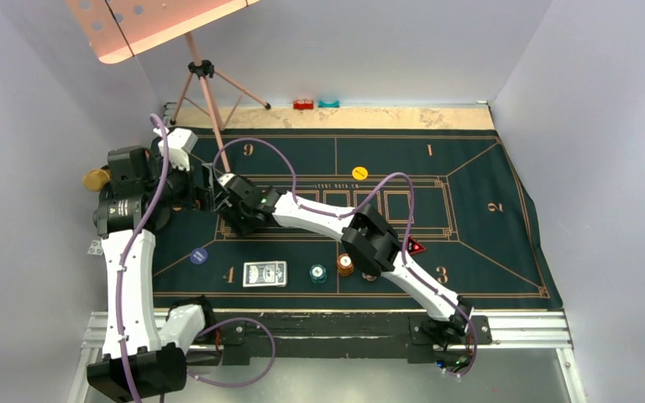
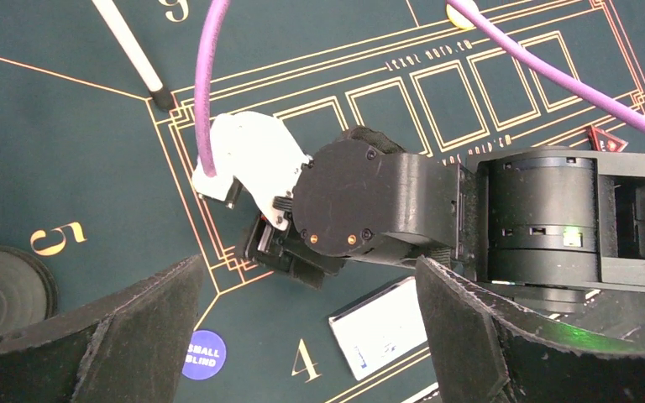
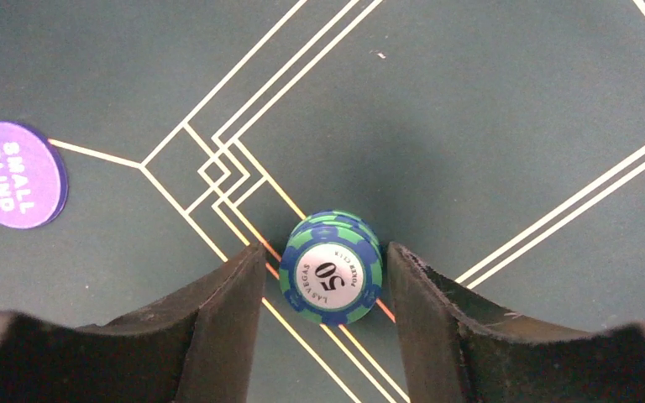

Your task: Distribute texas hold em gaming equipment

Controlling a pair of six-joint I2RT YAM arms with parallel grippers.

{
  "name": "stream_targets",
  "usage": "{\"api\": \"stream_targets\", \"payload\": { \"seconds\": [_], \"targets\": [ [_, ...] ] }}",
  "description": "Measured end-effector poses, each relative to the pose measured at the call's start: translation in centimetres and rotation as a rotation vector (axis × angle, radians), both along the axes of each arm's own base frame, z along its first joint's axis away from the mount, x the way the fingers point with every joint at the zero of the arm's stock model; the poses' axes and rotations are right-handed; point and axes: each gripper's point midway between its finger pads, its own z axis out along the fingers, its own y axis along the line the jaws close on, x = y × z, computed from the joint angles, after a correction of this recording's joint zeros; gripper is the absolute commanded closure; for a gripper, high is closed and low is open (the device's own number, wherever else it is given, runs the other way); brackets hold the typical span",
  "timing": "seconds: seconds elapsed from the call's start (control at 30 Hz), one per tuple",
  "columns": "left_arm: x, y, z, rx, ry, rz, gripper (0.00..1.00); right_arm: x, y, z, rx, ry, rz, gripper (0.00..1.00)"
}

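A stack of blue-and-green poker chips (image 3: 332, 269) marked 50 stands on the mat's gold lines. My right gripper (image 3: 326, 281) is open astride it, with a thin gap on each side. In the top view this gripper (image 1: 218, 196) is at the mat's left and hides the stack. My left gripper (image 2: 309, 290) is open wide, empty, and hovering above the right gripper. The playing cards (image 1: 265, 274) (image 2: 380, 326) lie near the front edge by the 4. Next to them are teal chips (image 1: 318, 273) and orange chips (image 1: 345, 264).
A blue small-blind disc (image 1: 199, 256) (image 3: 15, 175) lies at front left and a yellow disc (image 1: 359, 173) at mid mat. The red triangle marker (image 1: 416, 247) is beside my right arm. A tripod stand (image 1: 206, 84) rises at back left. Red and teal blocks (image 1: 316, 104) sit behind the green mat (image 1: 487, 243).
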Motion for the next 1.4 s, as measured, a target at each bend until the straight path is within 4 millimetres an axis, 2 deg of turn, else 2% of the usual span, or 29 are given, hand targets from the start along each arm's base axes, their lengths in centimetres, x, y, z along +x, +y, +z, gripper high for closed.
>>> {"api": "stream_targets", "payload": {
  "seconds": [0.13,0.27,0.4,0.5,0.6,0.73,0.8,0.87,1.0,1.1,1.23,1.4],
  "targets": [
    [0.2,0.3,0.2,0.005,-0.003,0.026,0.0,-0.2,0.2,0.1,0.007,0.004,0.006,0.19],
    [0.2,0.6,0.0,0.014,0.006,0.041,0.0,-0.4,0.3,0.4,0.008,-0.002,0.017,0.16],
    [0.3,0.9,0.0,0.027,0.005,0.057,0.0,-0.5,-0.8,1.4,-0.005,-0.008,0.016,0.15],
    [0.3,1.0,0.8,0.037,-0.012,0.058,0.0,-0.7,-3.2,3.1,-0.021,-0.01,0.006,0.14],
    [0.7,1.7,0.9,0.058,-0.007,0.085,0.0,-1.3,-5.9,6.4,0.001,-0.035,-0.009,0.12],
    [1.2,2.5,-0.1,0.095,0.027,0.097,0.0,-3.4,-11.2,11.7,0.055,-0.08,-0.029,0.09],
    [1.3,2.9,-1.0,0.116,0.06,0.092,0.0,-4.7,-13.0,12.8,0.075,-0.087,-0.028,0.07],
    [1.3,3.2,-2.1,0.134,0.104,0.084,0.0,-6.2,-14.7,12.3,0.067,-0.079,-0.023,0.05],
    [0.8,3.3,-3.9,0.155,0.166,0.059,0.0,-8.8,-17.5,7.8,-0.035,-0.012,-0.012,0.04],
    [0.3,3.3,-4.6,0.162,0.191,0.045,0.0,-10.0,-18.6,5.2,-0.106,0.027,-0.001,0.03],
    [-0.1,3.3,-4.8,0.17,0.201,0.041,0.0,-10.7,-18.9,4.1,-0.134,0.04,0.01,0.03],
    [-0.3,3.4,-4.7,0.177,0.198,0.041,0.0,-11.1,-19.3,3.5,-0.149,0.047,0.014,0.09]
  ]
}}
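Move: From the right hand, which still straddles a few blue-green chips it has just set down, the main blue-green stack stands about 20 cm to the right, 12 cm back and roughly level. The orange stack is 7 cm to the right of that stack and 3 cm farther out; the card deck lies 6 cm to the hand's right and 12 cm back. From the left hand, the main stack lies some 25 cm right, 7 cm back and 24 cm below. Open the right gripper from about half to nearly wide to let go of the small chip pile, and lift clear by some 13 cm. Arc right and back past the card deck, then sink about 9 cm with the fingers open over the main blue-green stack. Meanwhile lower the open left gripper about 5 cm, easing left and tipping it down slightly. ##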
